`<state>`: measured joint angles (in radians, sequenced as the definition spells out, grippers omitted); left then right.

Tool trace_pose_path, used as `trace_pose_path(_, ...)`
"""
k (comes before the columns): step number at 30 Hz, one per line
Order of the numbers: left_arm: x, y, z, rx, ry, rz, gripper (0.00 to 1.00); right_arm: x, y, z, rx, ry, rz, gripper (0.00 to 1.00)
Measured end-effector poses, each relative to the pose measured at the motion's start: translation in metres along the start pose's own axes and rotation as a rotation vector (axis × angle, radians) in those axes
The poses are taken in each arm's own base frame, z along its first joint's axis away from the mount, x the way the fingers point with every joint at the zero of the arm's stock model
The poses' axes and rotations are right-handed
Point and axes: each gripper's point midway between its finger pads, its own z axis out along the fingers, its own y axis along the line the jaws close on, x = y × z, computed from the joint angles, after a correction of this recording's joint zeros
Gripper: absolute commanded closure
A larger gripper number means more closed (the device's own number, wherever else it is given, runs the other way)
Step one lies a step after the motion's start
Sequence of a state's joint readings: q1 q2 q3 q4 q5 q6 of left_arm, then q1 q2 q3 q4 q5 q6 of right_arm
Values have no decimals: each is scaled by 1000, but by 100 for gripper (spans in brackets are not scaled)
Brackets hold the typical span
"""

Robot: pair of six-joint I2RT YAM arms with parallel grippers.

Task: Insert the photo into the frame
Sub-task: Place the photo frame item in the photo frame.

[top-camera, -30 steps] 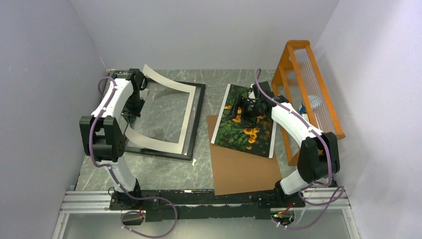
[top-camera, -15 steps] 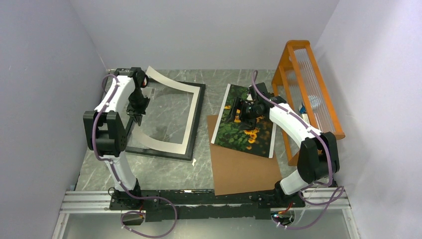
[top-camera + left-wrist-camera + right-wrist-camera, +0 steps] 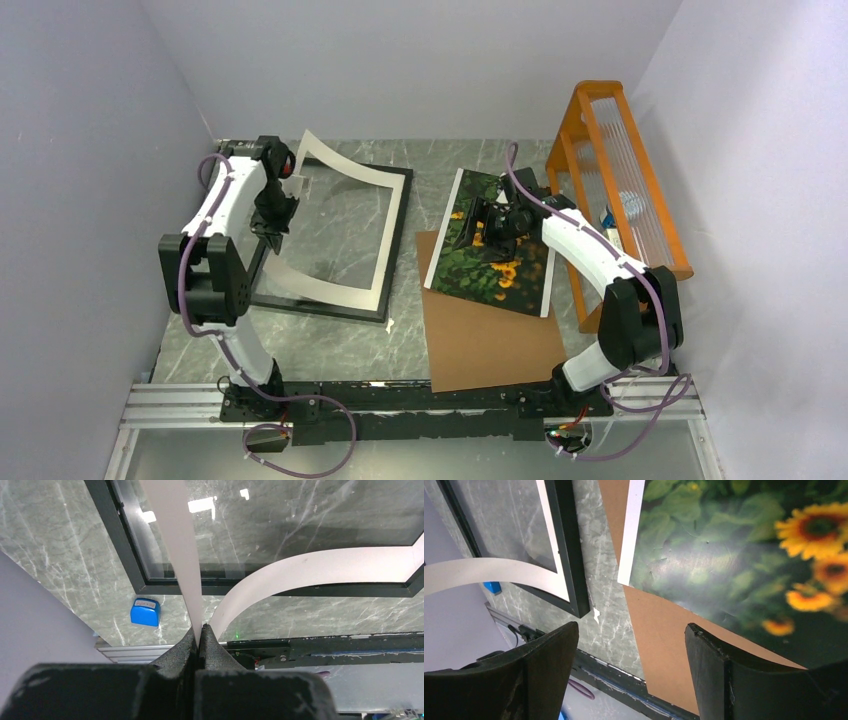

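The photo point(image 3: 495, 268), a sunflower print, lies tilted on the brown backing board point(image 3: 490, 345) at centre right; it also shows in the right wrist view point(image 3: 734, 555). The black frame point(image 3: 400, 215) lies flat at left, its glass showing the marble through it, and it also shows in both wrist views point(image 3: 125, 545) point(image 3: 571, 555). My left gripper point(image 3: 290, 188) point(image 3: 201, 629) is shut on the left edge of the white mat sheet point(image 3: 325, 288) point(image 3: 172, 540) and holds it bowed up over the frame. My right gripper point(image 3: 468, 228) point(image 3: 631, 627) is open and empty, hovering over the photo's left part.
An orange wooden rack point(image 3: 620, 170) stands at the far right against the wall. A small blue object point(image 3: 145, 612) lies on the table left of the frame. Walls close in on the left, back and right. The arm bases and rail run along the near edge.
My left gripper has shifted right with the mat edge, keeping the mat bowed over the frame. My right gripper has barely moved over the photo.
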<state>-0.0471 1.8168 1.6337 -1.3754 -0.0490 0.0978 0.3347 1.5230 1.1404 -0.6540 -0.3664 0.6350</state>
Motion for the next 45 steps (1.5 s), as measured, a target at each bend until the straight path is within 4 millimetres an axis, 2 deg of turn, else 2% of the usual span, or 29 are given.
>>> trace_pose_path(4,1,1,-9,-5,-38,13,98,3,-1,1,3,7,1,19)
trace_pose_path(8,0,0,-7,-2,-40,12,97,5,0,2,3,10,-3,19)
trace_pose_path(9,-1,0,-6,-2,-41,11,91,5,1,2,3,11,-4,19)
trace_pose_path(11,-1,0,-6,-2,-42,8,65,6,1,2,5,11,-5,19)
trace_pose_path(12,-1,0,-6,-3,-43,8,55,6,0,3,7,11,-6,19)
trace_pose_path(14,-2,1,-6,-7,-48,7,41,6,0,3,10,11,-8,19)
trace_pose_path(19,-3,1,-6,-8,-48,4,22,5,-1,3,17,5,-8,19)
trace_pose_path(24,-2,3,-6,-18,-47,1,8,5,-1,3,17,5,-8,19)
trace_pose_path(36,4,23,-4,-141,-15,-21,6,5,-2,3,21,2,-16,19)
trace_pose_path(42,6,35,-6,-222,-11,-74,6,6,-3,4,23,3,-16,19)
trace_pose_path(45,5,35,-7,-229,-11,-120,6,7,-5,5,29,6,-17,19)
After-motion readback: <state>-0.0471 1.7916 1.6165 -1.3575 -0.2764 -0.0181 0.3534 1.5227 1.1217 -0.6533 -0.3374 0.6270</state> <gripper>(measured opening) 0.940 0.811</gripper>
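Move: The left hand hangs over the frame, the raised left strip of the white mat already pinched in its fingers. The frame's left rail, where that strip belongs, runs about 4 cm to its left, level with it fore and aft, and some 10 cm below. The frame's near-left corner lies roughly 13 cm back and 7 cm left, and the blue case 18 cm back and 8 cm left. From the right hand, the left rail is some 38 cm left and 4 cm ahead. The left fingers let go of the mat's left strip, opening from shut to nearly fully wide while the hand hovers almost still above the frame. Once they are wide, the fingertips swing about 3.5 cm left towards the frame's left rail, the wrist rolling some 15 degrees so its left side rises, with no real change of height. ##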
